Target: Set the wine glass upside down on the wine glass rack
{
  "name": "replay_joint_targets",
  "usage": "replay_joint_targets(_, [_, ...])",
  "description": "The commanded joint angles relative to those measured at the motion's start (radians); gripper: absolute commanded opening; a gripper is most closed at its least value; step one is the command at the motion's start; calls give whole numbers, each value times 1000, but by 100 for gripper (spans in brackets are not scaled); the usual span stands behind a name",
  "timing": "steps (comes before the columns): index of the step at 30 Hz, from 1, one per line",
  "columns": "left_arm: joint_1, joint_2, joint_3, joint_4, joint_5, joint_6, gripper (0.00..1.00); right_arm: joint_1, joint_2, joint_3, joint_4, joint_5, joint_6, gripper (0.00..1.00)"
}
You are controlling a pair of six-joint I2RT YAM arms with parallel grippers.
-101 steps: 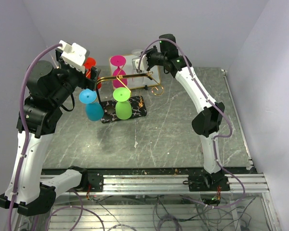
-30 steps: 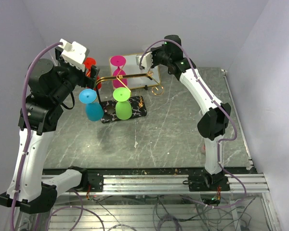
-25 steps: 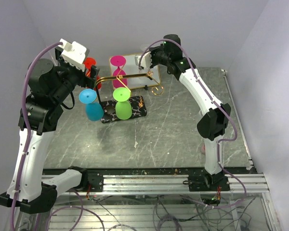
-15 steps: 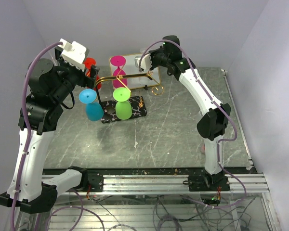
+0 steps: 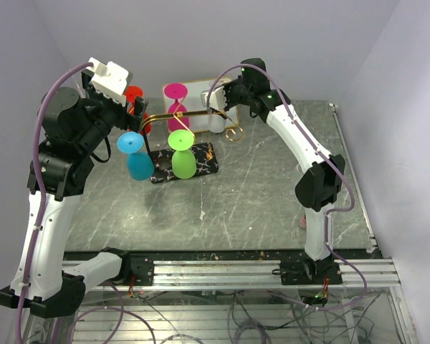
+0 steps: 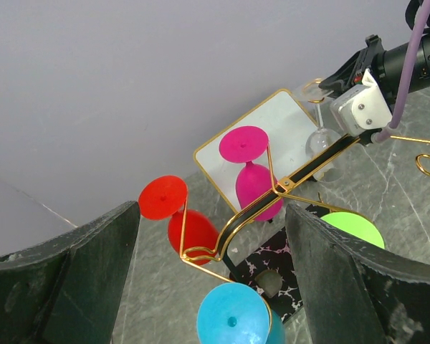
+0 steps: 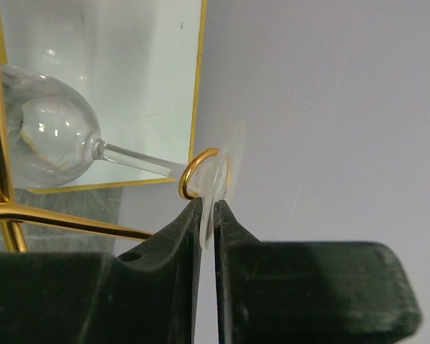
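The wine glass (image 7: 46,136) is clear and hangs upside down, its stem running to its round foot (image 7: 218,172). That foot sits in a gold end loop (image 7: 192,175) of the wine glass rack (image 5: 180,115). My right gripper (image 7: 209,204) pinches the foot's edge, with a hairline slit beside one finger. From the left wrist view the wine glass (image 6: 322,143) hangs at the rack's far end below the right gripper (image 6: 328,80). My left gripper (image 6: 211,211) stands wide open above the rack (image 6: 301,175), holding nothing.
Red (image 5: 135,94), magenta (image 5: 175,92), green (image 5: 181,140) and blue (image 5: 131,143) glasses hang upside down on the rack. Its black marbled base (image 5: 208,168) stands on the grey table. A gold-rimmed white tray (image 6: 272,122) leans against the back wall.
My right gripper has shifted slightly down and right with the wine glass, and its jaws have slackened a touch. The left arm has not moved.
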Motion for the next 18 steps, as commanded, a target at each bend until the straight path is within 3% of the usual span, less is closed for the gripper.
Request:
replay_joint_targets(1, [11,-2,-1,38,24,-5,93,7,-56,-12,30,2,10,14])
replay_joint_targets(12, [16,-14,-23,44,19,-1,93,8,-57,-16,16,-4,19,35])
replay_joint_targets(18, [19,-18,-29,46,25,-3,93,9,-94,-30,5,-1,18,39])
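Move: The right fingertips are at the edge of the clear wine glass's foot, set on the rack's far right hook; the glass's middle is some 8 cm below this hand, 2 cm left and 1 cm ahead. The magenta glass's foot is about 13 cm left and level ahead, the green one's 12 cm left and 15 cm back, and the empty near hook 14 cm back and 4 cm right, all at about hand height. From the left hand, the clear glass is roughly 23 cm ahead, 24 cm right and 26 cm below. The right hand lets go of the upturned clear glass almost on the spot, its fingers, barely apart at the start, spreading steadily to over a third of their range so that the foot's edge is no longer pinched. As they part, it eases back towards its own base and up by only about 1 cm, without turning the wrist, leaving the foot on the rack's far right hook. ##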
